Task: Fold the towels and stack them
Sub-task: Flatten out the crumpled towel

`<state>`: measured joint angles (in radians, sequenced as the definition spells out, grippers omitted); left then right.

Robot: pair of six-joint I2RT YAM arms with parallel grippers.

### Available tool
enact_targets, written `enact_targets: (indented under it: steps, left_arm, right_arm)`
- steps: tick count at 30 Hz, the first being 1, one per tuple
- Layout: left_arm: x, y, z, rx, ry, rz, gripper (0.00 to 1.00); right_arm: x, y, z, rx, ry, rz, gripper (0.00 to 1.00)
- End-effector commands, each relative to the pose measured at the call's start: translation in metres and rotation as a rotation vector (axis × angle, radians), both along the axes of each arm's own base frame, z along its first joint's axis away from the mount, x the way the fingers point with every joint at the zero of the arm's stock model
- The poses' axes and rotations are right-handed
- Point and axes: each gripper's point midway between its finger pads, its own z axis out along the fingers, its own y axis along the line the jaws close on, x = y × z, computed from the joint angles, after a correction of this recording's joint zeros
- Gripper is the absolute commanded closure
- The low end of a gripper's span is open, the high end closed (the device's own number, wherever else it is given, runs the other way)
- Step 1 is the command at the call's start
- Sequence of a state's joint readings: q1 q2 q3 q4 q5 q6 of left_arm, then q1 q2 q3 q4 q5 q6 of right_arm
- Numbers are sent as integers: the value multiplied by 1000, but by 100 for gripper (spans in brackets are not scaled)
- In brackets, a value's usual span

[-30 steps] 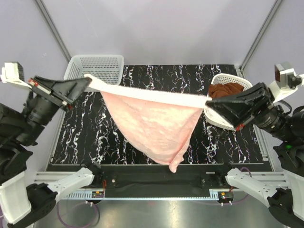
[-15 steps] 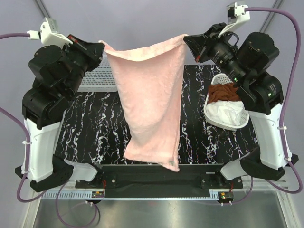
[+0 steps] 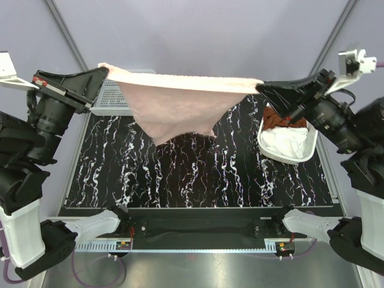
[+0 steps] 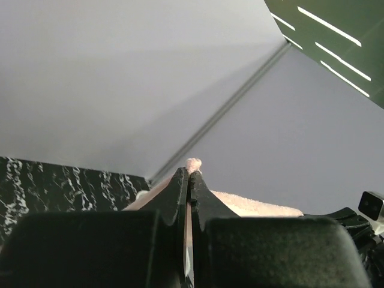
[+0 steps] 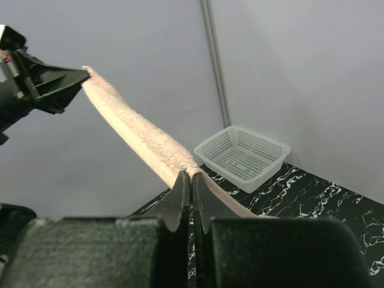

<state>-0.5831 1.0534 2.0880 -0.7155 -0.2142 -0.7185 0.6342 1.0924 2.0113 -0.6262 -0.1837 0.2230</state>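
The pale pink towel [image 3: 177,108] hangs stretched in the air between both arms, its top edge taut and its body swung toward the back above the table. My left gripper [image 3: 103,68] is shut on its left corner; a pink tuft [image 4: 193,164] pokes out past the left gripper [image 4: 189,174]. My right gripper [image 3: 261,87] is shut on the right corner, and the towel edge [image 5: 135,141] runs from the right gripper [image 5: 192,177] toward the left arm. The rust-brown towel [image 3: 282,119] and the white towel [image 3: 284,140] lie in the round basket [image 3: 312,144].
A rectangular white mesh basket [image 3: 111,97] stands at the back left, partly hidden by the towel; the same basket [image 5: 242,157] shows in the right wrist view. The black marbled table [image 3: 198,174] lies below. The enclosure's grey walls stand close behind.
Both arms have spread apart, pulling the pink towel's top edge taut. The hanging body has swung up and back from the front edge.
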Motion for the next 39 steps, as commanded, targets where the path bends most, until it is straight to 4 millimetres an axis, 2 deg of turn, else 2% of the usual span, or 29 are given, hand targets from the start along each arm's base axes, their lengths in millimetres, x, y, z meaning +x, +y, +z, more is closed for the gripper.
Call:
enact_targets:
  steps: [1, 4, 8, 12, 14, 15, 17, 20, 22, 23, 24, 25, 26, 27, 28, 29, 30, 31, 32, 33, 35, 36, 37, 38, 39]
  left_arm:
    - [-12, -1, 14, -70, -52, -47, 100]
    - [-22, -7, 15, -79, -60, -111, 100]
    - [-34, -11, 24, -108, -91, -172, 100]
    - [-45, -2, 43, -129, -112, -161, 100]
    - [-43, -1, 44, -126, -102, -148, 100]
    - [-44, 2, 47, -128, -107, -138, 100]
    - [-26, 3, 37, -114, -63, -83, 100]
    - [10, -2, 11, -51, 32, 10, 100]
    - [36, -3, -7, -1, 91, 84, 100]
    - [55, -11, -20, 35, 134, 109, 100]
    - [67, -14, -26, 64, 146, 133, 100]
    - [79, -13, -32, 81, 164, 167, 100]
    - [101, -17, -42, 107, 187, 197, 100]
    - [114, -17, -47, 125, 198, 219, 100]
    - [127, -18, -51, 136, 204, 231, 100]
    - [146, -11, -50, 132, 185, 269, 100]
    - [171, -15, -60, 163, 194, 279, 100]
    - [186, -16, -65, 170, 192, 278, 100]
    - [204, -8, -61, 158, 161, 305, 100]
    - [233, -13, -78, 184, 186, 311, 100]
    - [267, -10, -84, 187, 159, 315, 100]
    - [291, -13, -104, 211, 183, 312, 100]
    - [306, -16, -114, 223, 184, 289, 100]
    - [320, -10, -113, 214, 150, 295, 100]
    - [332, -10, -120, 218, 145, 286, 100]
  right_arm:
    - [-30, -14, 18, 71, -64, 42, 100]
    - [-49, -12, 22, 110, -70, 120, 100]
    - [-60, -13, 34, 171, -87, 162, 100]
    - [-72, -27, 53, 238, -121, 149, 100]
    - [-76, -37, 64, 267, -140, 120, 100]
    - [-73, -38, 65, 267, -140, 106, 100]
    - [-58, -45, 62, 256, -127, 18, 100]
    - [-21, -46, 47, 212, -90, -118, 100]
    - [11, -42, 35, 175, -56, -207, 100]
    - [24, -39, 27, 134, -53, -244, 100]
    - [48, -28, 16, 94, -25, -278, 100]
    - [65, -26, 8, 69, -8, -323, 100]
    - [79, -22, 4, 24, -25, -355, 100]
    - [106, -8, -11, -24, -2, -378, 100]
    - [122, -4, -16, -54, -3, -406, 100]
    - [137, 0, -20, -93, -23, -428, 100]
    - [172, 1, -31, -126, -1, -471, 100]
    - [187, 6, -33, -126, -3, -444, 100]
    - [202, 2, -30, -113, -8, -448, 100]
    - [243, -5, -52, -142, 37, -478, 100]
    - [274, -2, -65, -148, 47, -444, 100]
    - [300, 3, -82, -161, 72, -431, 100]
    - [316, -2, -88, -156, 81, -420, 100]
    - [325, -3, -85, -145, 70, -414, 100]
    - [350, -2, -109, -158, 109, -404, 100]
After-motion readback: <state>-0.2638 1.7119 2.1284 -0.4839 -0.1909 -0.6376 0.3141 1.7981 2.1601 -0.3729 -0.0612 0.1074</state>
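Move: Both grippers already hold the pink towel high by its two top corners. Its hanging middle is about 13 cm right of the left hand, about 5 ahead and 28 below. The far bare table is about 25 cm ahead of the left hand, 13 right and 60 down; from the right hand it is 25 ahead, 13 left. The empty basket is 31 ahead and 17 left of the left hand, the full basket 17 ahead and 24 right of the right hand. Keep both grippers shut on the towel's corners and draw them back together about 5 cm, rising slightly. Then sweep both fast forward some 35 cm and down about 18, out over the far bare table, holding the top edge stretched. Tip the fingers downward on the way, turning the left wrist counter-clockwise and the right clockwise. ##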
